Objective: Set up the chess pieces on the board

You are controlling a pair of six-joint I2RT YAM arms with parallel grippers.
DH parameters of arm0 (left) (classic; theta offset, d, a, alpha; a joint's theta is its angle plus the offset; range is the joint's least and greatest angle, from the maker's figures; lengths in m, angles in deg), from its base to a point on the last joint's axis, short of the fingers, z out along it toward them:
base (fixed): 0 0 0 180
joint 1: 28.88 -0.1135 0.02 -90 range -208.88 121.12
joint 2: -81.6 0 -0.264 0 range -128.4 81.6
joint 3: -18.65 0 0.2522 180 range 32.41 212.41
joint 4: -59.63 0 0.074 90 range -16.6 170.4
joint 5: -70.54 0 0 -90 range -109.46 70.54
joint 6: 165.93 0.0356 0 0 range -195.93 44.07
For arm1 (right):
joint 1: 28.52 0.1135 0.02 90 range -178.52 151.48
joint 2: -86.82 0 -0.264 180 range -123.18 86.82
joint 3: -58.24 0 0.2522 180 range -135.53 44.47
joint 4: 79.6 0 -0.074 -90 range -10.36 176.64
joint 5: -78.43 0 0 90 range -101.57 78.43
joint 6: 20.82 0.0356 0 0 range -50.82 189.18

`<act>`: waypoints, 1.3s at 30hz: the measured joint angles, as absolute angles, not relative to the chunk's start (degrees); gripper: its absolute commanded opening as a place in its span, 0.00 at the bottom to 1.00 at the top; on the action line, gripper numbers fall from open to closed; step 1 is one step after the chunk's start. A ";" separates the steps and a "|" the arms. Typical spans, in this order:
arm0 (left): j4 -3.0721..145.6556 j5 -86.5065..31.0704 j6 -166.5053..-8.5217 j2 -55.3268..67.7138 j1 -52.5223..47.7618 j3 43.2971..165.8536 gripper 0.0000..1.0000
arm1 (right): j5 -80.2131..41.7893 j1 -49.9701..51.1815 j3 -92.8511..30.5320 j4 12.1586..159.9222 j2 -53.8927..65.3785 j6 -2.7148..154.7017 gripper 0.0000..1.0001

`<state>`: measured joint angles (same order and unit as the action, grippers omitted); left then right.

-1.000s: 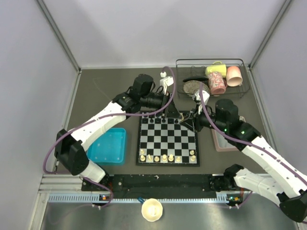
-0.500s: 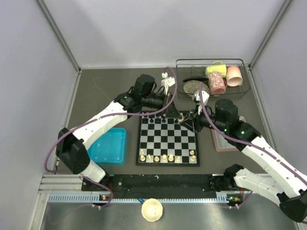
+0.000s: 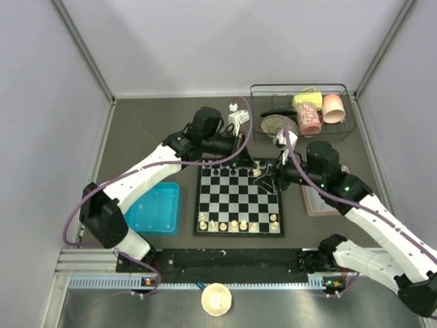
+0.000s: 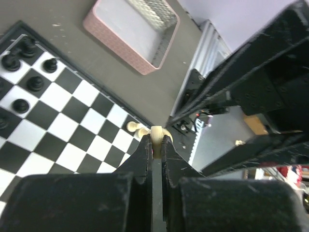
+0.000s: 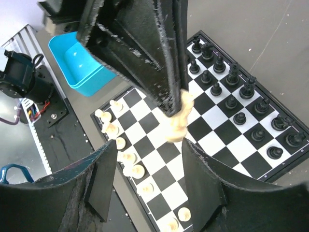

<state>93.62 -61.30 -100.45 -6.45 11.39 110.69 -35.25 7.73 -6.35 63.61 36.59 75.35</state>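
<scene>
The board (image 3: 239,198) lies between the arms, with black pieces (image 3: 229,166) along its far row and several cream chess pieces (image 3: 235,224) along its near row. My left gripper (image 3: 257,166) hangs over the board's far right corner, shut on one cream chess piece (image 4: 157,133). That same piece (image 5: 177,123) shows in the right wrist view, pinched by the left fingers (image 5: 164,72) above the squares. My right gripper (image 3: 265,183) stands open just below it, its jaws either side of the piece without touching. The right gripper (image 5: 149,145) holds nothing.
A blue tray (image 3: 156,208) sits left of the board and a pinkish tray (image 3: 317,201) right of it. A wire basket (image 3: 300,113) with cups stands at the back right. A cream bowl (image 3: 217,298) rests beyond the near rail.
My left gripper has shut on the cream piece. My right gripper has opened and let go of it, drawing slightly back toward the near side.
</scene>
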 measured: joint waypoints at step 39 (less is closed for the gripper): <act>76.29 -36.84 -72.60 9.79 33.07 86.08 0.00 | 9.03 -1.67 -10.40 53.95 44.17 91.53 0.73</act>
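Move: The cream chess piece is already in the left fingers, held between the right hand's opened fingers. Its likely place, the empty near-row square, lies about 13 cm back, 4 cm right of and 20 cm below the left hand; from the right hand, 10 cm back, 2 cm right. The corner piece stands 3 cm right of that square, a near-row piece 3 cm left. The pink tray is some 22 cm right and 3 cm ahead of the right hand. The cream piece stays pinched in the left fingers: it first goes about 4 cm forward, dips and swings left out of the right gripper, then is drawn back some 13 cm and lowered towards the gap in the near row, the wrist rolling about 40 degrees clockwise as seen along the fingers. The right hand opens wider and pulls off right, forward and slightly up, some 17 cm, towards the tray, turning clockwise. ##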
